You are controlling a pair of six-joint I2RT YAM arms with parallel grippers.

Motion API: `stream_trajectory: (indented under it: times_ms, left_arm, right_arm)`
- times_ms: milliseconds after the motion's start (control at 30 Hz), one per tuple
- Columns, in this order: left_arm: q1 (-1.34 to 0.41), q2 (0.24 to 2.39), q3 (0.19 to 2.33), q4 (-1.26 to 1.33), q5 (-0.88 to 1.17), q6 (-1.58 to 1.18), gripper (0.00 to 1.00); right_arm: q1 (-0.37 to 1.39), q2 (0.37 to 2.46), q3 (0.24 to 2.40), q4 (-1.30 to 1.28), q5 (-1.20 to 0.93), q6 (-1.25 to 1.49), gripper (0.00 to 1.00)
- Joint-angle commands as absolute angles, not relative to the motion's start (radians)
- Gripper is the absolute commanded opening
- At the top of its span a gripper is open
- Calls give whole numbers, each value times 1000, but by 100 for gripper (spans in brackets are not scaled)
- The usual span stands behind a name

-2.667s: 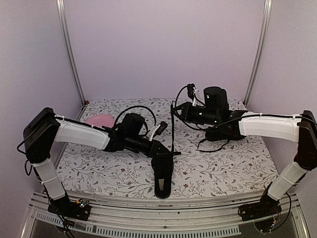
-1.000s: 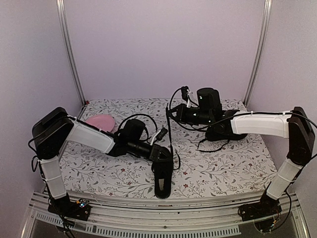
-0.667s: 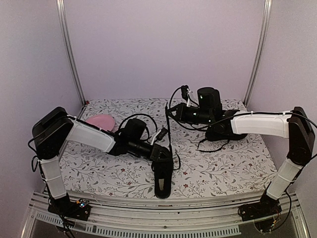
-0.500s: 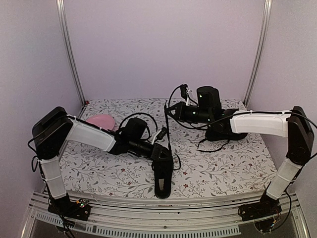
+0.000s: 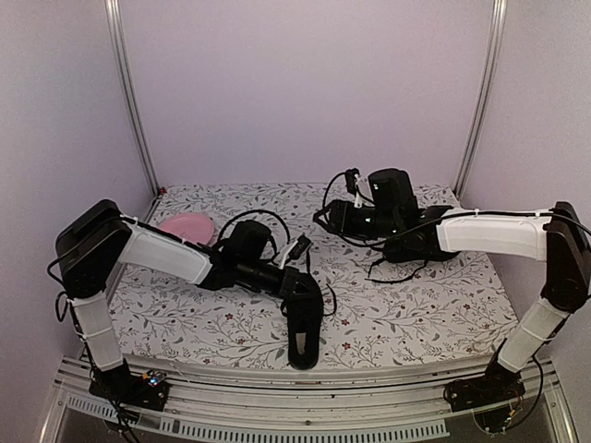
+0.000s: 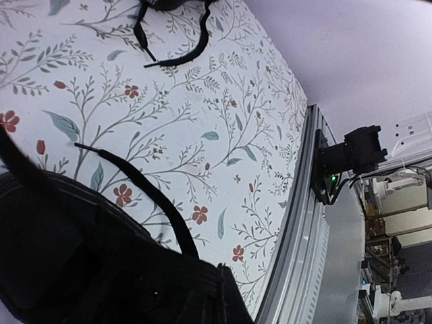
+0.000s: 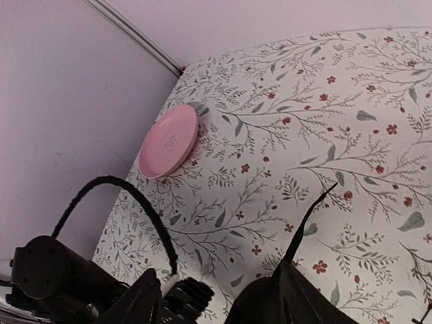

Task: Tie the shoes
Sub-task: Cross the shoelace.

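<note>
One black shoe (image 5: 304, 329) lies heel toward me near the front edge, at centre. My left gripper (image 5: 302, 281) sits low over its laced part, shut, and in the left wrist view a thin black lace (image 6: 138, 185) runs across the cloth into the closed jaws (image 6: 219, 290) above the shoe (image 6: 61, 263). The other shoe (image 5: 413, 247) lies under my right forearm, its laces (image 5: 395, 272) loose on the cloth. My right gripper (image 5: 330, 217) hovers above the table, open; a lace end (image 7: 312, 214) pokes up beside its right finger (image 7: 290, 297).
A pink plate (image 5: 186, 224) rests at the back left, also seen in the right wrist view (image 7: 169, 140). The left arm's black cable (image 7: 128, 202) arcs between the two arms. Metal rails (image 6: 304, 223) border the front edge.
My right gripper has opened and shifted slightly right; the lace it held upright has dropped toward the front shoe. My left gripper is closed at the shoe.
</note>
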State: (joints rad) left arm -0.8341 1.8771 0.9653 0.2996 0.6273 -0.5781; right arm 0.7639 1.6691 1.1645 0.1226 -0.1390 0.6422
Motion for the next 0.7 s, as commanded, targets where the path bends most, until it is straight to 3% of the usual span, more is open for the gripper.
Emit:
stream_trajectory:
  times_ms: [0, 233, 500, 667]
  left_arm:
    - [-837, 1836, 951, 324, 608, -575, 0]
    - [-836, 1835, 950, 324, 600, -577, 0]
    - [-837, 1830, 953, 303, 594, -565, 0]
    - [-837, 1831, 952, 301, 590, -566, 0]
  right_arm:
    - [788, 1596, 1080, -97, 19, 605, 59]
    - [892, 1653, 1049, -311, 103, 679, 49]
    - [932, 1784, 1097, -340, 86, 699, 36]
    - [939, 1861, 1154, -399, 134, 695, 34]
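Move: The free lace end curving out on the right of the shoe being tied lies about 10 cm back of the right hand, 3 cm to its right and 20 cm below. The shoe's middle is roughly 17 cm back, 4 cm left and 18 cm below; the just-released upright lace is about 5 cm back, 2 cm left and 12 cm below. The second shoe's lace lies level ahead, 18 cm right and 20 cm below. From the left hand, the free lace end is some 10 cm right, 1 cm ahead and 7 cm below. The right fingertips come down on either side of the free lace end, though whether they touch it can't be seen. Empty and already open, the right hand sinks about 18 cm while drawing back some 9 cm and slightly right, its fingers tipping nearly 40 degrees steeper and narrowing partway without shutting. The left hand stays put, keeping its shut grip at the shoe's lacing. ##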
